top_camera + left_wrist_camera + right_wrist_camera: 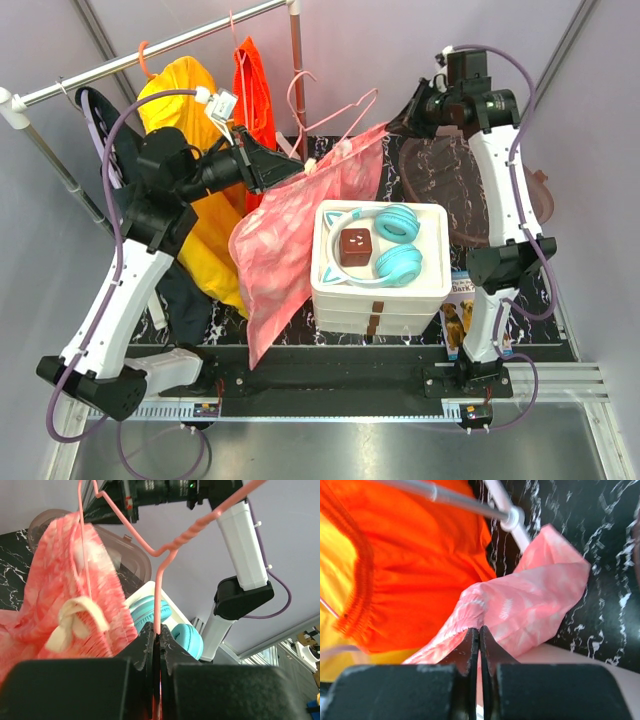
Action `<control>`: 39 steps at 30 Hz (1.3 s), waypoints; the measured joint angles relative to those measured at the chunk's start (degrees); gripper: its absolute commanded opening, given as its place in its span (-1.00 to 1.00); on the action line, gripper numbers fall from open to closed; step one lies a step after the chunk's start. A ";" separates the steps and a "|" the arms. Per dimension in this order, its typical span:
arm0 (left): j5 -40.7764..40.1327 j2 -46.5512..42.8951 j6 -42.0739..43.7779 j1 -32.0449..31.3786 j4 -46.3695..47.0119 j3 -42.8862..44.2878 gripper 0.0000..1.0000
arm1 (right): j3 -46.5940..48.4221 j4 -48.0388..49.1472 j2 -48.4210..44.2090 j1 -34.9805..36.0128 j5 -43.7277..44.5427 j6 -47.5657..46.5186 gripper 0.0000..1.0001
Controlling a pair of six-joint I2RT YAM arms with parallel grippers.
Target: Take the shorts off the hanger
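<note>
The pink patterned shorts hang stretched between my two grippers above the table. The pink wire hanger rises above the waistband. My left gripper is shut on the hanger's wire, with the gathered waistband and its cream drawstring just left of it. My right gripper is shut on the shorts' right end, pinching a fold of cloth. The hanger's twisted neck and hook show in the left wrist view.
A clothes rail at the back holds yellow and orange garments. A white stacked box with teal headphones and a brown cube stands beside the shorts. A brown lidded tub stands at the right.
</note>
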 measured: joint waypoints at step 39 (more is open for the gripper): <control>-12.46 12.37 8.46 -0.68 23.37 5.07 -1.00 | -8.35 19.63 -9.64 9.90 -22.67 2.56 -1.00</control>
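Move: From the left gripper, which still grips the pink hanger, the pink shorts hang about 5 cm ahead, 2 cm to the right and some 18 cm below; the headphone box is roughly 11 cm ahead, 17 cm right, 33 cm down. From the right gripper, already pinching the shorts' far corner, the hanger is about 12 cm back, 13 cm left and 11 cm higher, and the box some 9 cm back, straight below by about 24 cm. Drive the left gripper, still clamped on the hanger, about 10 cm forward, rising some 5 cm and tipping its fingers up about 20 degrees near the end. Meanwhile bring the right gripper, keeping its pinch on the shorts' corner, roughly 10 cm each left, back and up towards the left gripper, turning counter-clockwise about 30 degrees, so the hanger's last end draws out of the waistband. ##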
